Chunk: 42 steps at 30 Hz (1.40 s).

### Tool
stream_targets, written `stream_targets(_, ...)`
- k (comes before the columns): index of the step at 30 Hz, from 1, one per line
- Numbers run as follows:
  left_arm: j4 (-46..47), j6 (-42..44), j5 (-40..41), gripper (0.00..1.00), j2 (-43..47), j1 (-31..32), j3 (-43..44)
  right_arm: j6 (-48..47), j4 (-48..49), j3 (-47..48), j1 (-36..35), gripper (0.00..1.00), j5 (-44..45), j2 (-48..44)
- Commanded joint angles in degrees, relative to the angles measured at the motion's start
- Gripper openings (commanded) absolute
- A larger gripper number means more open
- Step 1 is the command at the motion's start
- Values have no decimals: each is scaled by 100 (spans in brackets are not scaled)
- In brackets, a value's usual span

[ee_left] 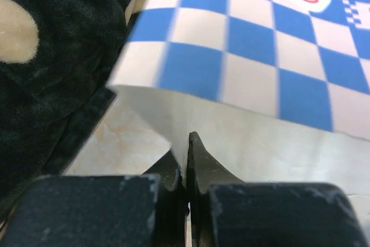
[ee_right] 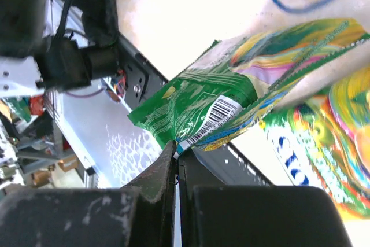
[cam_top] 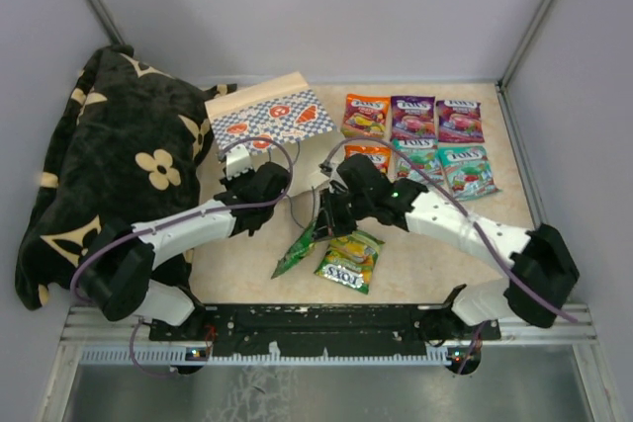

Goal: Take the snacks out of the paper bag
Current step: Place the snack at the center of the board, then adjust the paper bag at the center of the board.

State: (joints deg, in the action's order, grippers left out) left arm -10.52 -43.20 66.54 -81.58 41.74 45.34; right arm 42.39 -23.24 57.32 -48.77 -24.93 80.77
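The paper bag (cam_top: 269,118) lies on its side at the back of the table, its checkered band facing up. My left gripper (cam_top: 255,183) is shut on the bag's white near edge; in the left wrist view the jaws (ee_left: 186,143) pinch the paper bag (ee_left: 254,56). My right gripper (cam_top: 329,216) is shut on a corner of a green snack packet (cam_top: 296,254), which hangs above the table. In the right wrist view the green packet (ee_right: 196,105) is pinched at my right gripper (ee_right: 178,150). A yellow-green packet (cam_top: 349,260) lies just below. Several snacks (cam_top: 412,118) lie in rows at the back right.
A black floral blanket (cam_top: 119,155) is heaped along the left side, touching the bag. The bag's blue string handle (ee_right: 300,4) loops near the held packet. The metal rail (cam_top: 326,328) with the arm bases runs along the near edge. Grey walls enclose the table.
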Motion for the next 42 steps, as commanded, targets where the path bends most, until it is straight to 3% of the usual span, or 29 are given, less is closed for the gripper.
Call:
stream_targets(1, 339, 525, -21, 0, -65, -175, 115, -627, -1412, 352, -76, 0, 277, -1074)
stream_targets(2, 450, 709, -135, 0, -1, -220, 156, -653, -2028, 415, -59, 0, 612, -1204)
stream_targets(5, 746, 1371, -477, 0, 316, -271, 327, -486, -2703, 149, 174, 0, 1138, -1724)
stream_targets(10, 855, 2441, -1217, 0, 852, -301, 865, -277, -2396, -1124, 899, 0, 906, -2592)
stream_targets(14, 175, 2448, -1959, 0, 909, -489, 1853, -408, -1708, -1617, 981, 0, 1023, -2402)
stream_targets(15, -71, 2335, -2264, 0, 863, -635, 2144, -476, -1592, -1571, 982, 7, 1105, -2281)
stream_targets(16, -324, 2239, -2568, 0, 773, -810, 2419, -577, -1542, -1483, 984, 29, 1188, -2170)
stream_targets(18, -786, 2140, -3144, 0, 481, -1215, 3012, -715, -1534, -1140, 983, 84, 1466, -2007)
stream_targets(19, -996, 2125, -3385, 0, 319, -1437, 3340, -780, -1520, -937, 984, 97, 1679, -1964)
stream_targets(23, -1648, 2379, -3544, 0, -370, -1924, 4555, -1014, -1425, 69, 1015, 99, 2166, -1727)
stream_targets(28, -2370, 2862, -3766, 0, -1184, -2035, 6053, -1138, -806, 962, 952, 99, 2231, -1336)
stream_targets(36, -3878, 3405, -3482, 0, -2376, -2036, 8094, -1669, -294, 2089, -177, 99, 3257, -167)
stream_targets(42, -4151, 3401, -3279, 0, -2515, -2037, 8295, -1190, -112, 2492, -405, 99, 3986, 610)
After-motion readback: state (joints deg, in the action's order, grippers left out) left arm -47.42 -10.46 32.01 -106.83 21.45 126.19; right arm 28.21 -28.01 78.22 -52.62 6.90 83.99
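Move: The right hand holds the green snack by its edge. Its resting place, on the yellow-green snack already lying on the board, is about 6 cm to the right, 2 cm ahead and 13 cm below. The small orange snack lies some 26 cm ahead and 10 cm to the right; the paper bag's middle is about 26 cm ahead and 12 cm to the left. For the left hand, shut on the bag's near left edge, the bag's middle lies some 10 cm ahead and 12 cm to the right, and that resting place 15 cm back and 31 cm to the right. The right hand swings the green snack about 15 cm to the right and a little back, rising slightly and then dipping over the yellow-green snack, where it opens wide and lets go, then climbs forward and back to the left towards the paper bag, still open, its fingers tipping up some 30 degrees. Meanwhile the left hand, still shut on the bag's edge, hauls it up about 23 cm and then on forward some 15 cm, turning about 20 degrees clockwise. ##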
